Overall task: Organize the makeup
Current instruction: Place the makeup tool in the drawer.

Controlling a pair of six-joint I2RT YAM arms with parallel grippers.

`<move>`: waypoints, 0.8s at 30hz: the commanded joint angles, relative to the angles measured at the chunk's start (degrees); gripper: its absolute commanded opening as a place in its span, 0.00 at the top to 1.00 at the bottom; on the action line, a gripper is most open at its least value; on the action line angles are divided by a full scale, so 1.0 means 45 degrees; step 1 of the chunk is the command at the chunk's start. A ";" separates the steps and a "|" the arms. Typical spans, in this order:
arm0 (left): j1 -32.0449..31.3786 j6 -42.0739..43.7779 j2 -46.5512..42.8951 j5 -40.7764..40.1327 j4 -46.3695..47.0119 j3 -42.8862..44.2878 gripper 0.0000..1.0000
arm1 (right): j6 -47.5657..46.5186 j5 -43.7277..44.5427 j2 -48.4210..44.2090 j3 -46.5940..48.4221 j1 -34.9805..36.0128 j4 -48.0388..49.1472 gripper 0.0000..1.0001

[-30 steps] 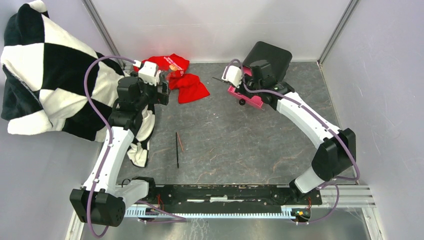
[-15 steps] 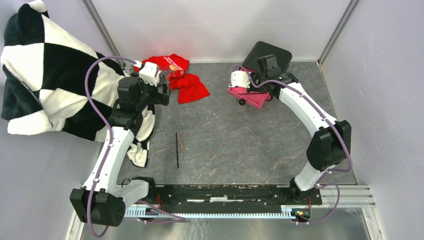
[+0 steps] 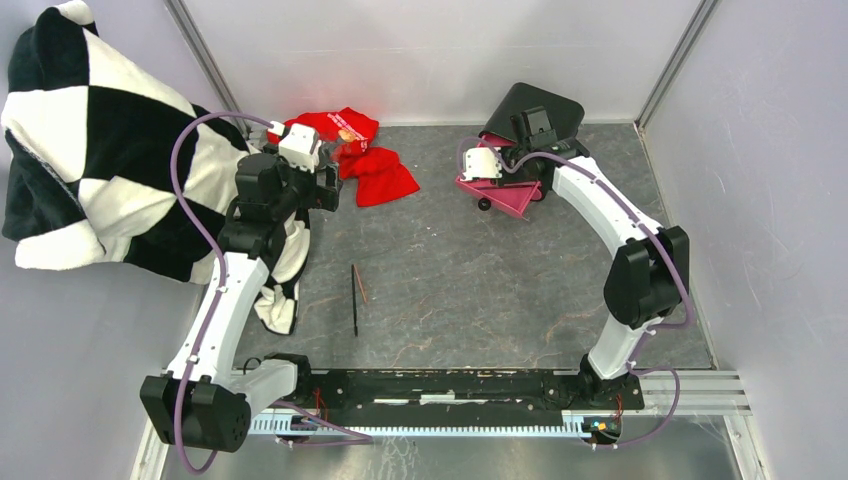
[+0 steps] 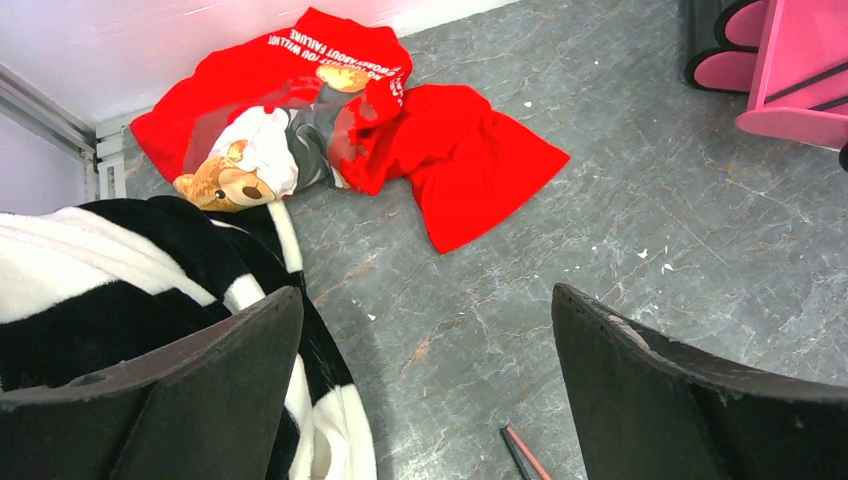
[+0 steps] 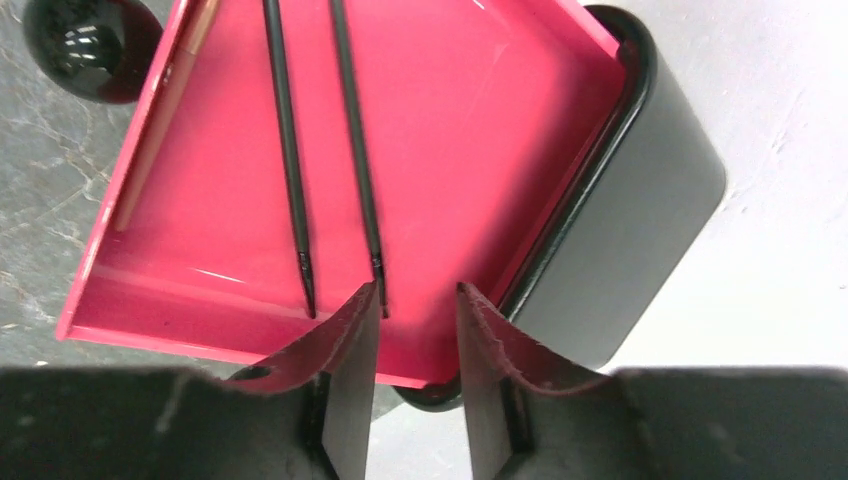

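Note:
Two thin black pencils [image 5: 285, 150] and a brown pencil [image 5: 165, 110] lie in the pulled-out pink drawer [image 5: 480, 130] of the black box [image 5: 640, 210]. My right gripper [image 5: 418, 300] hovers over that drawer's corner, jaws a little apart with nothing between them; the top view shows the right gripper [image 3: 508, 160] above the drawer [image 3: 505, 195]. A black and a reddish-brown pencil [image 3: 356, 295] lie side by side on the grey table, their tips showing in the left wrist view [image 4: 525, 460]. My left gripper [image 4: 425, 310] is wide open and empty, held above the table near the red cloth [image 4: 400, 130].
A black-and-white checkered blanket [image 3: 90, 150] covers the left side and lies under the left arm. The red cloth with a bear print [image 3: 360, 155] sits at the back. The black box [image 3: 540, 110] stands at the back right, against the white walls.
The right gripper swung back over the pink drawer and its jaws parted; the black pencil it carried now lies in the drawer. The left arm has not moved.

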 commanded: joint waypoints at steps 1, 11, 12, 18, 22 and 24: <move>0.0039 0.0529 0.0026 0.0285 0.0528 -0.0035 0.00 | -0.0044 0.0114 -0.0010 0.0680 -0.0066 0.0404 0.52; 0.0039 0.0655 0.0179 0.0619 0.0636 -0.0225 0.00 | 0.3130 -0.4178 -0.1458 0.0542 0.0210 0.1057 0.31; 0.0037 0.0589 0.0210 0.0590 0.0661 -0.0215 0.00 | 0.3659 -0.4611 -0.1669 0.0218 0.0382 0.1386 0.30; 0.0039 -0.0006 0.0289 -0.0215 0.0921 -0.0220 0.00 | 0.7549 -0.6545 -0.2007 -0.1597 0.2168 0.3694 0.28; 0.0039 -0.0419 0.0097 -0.0867 0.1072 -0.0117 0.00 | 1.0538 -0.7459 -0.1219 -0.2420 0.3253 0.5347 0.31; 0.0039 -0.0611 -0.0005 -0.1302 0.1138 -0.0042 0.00 | 1.1771 -0.7566 -0.0695 -0.2572 0.3735 0.6003 0.32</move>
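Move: The black makeup stick still on the table lies about 27 cm back and 35 cm left of the right hand, roughly 12 cm lower. The red pencil beside it is some 24 cm back and 34 cm left. The open drawer's middle is 4 cm left of this hand, 1 cm back and a few centimetres below; the red cloth is about 29 cm left, 3 cm back. From the left hand, the black makeup stick lies some 20 cm back, 3 cm right and well below. The right fingers, already parting above the makeup tools in the drawer, open on to about two thirds and come away empty. The hand first rises some 5 cm, then sweeps left about 19 cm and back about 11 cm, quickening towards the two sticks on the table and dipping slightly at the end, while the wrist rolls its left side up by about 45 degrees. ##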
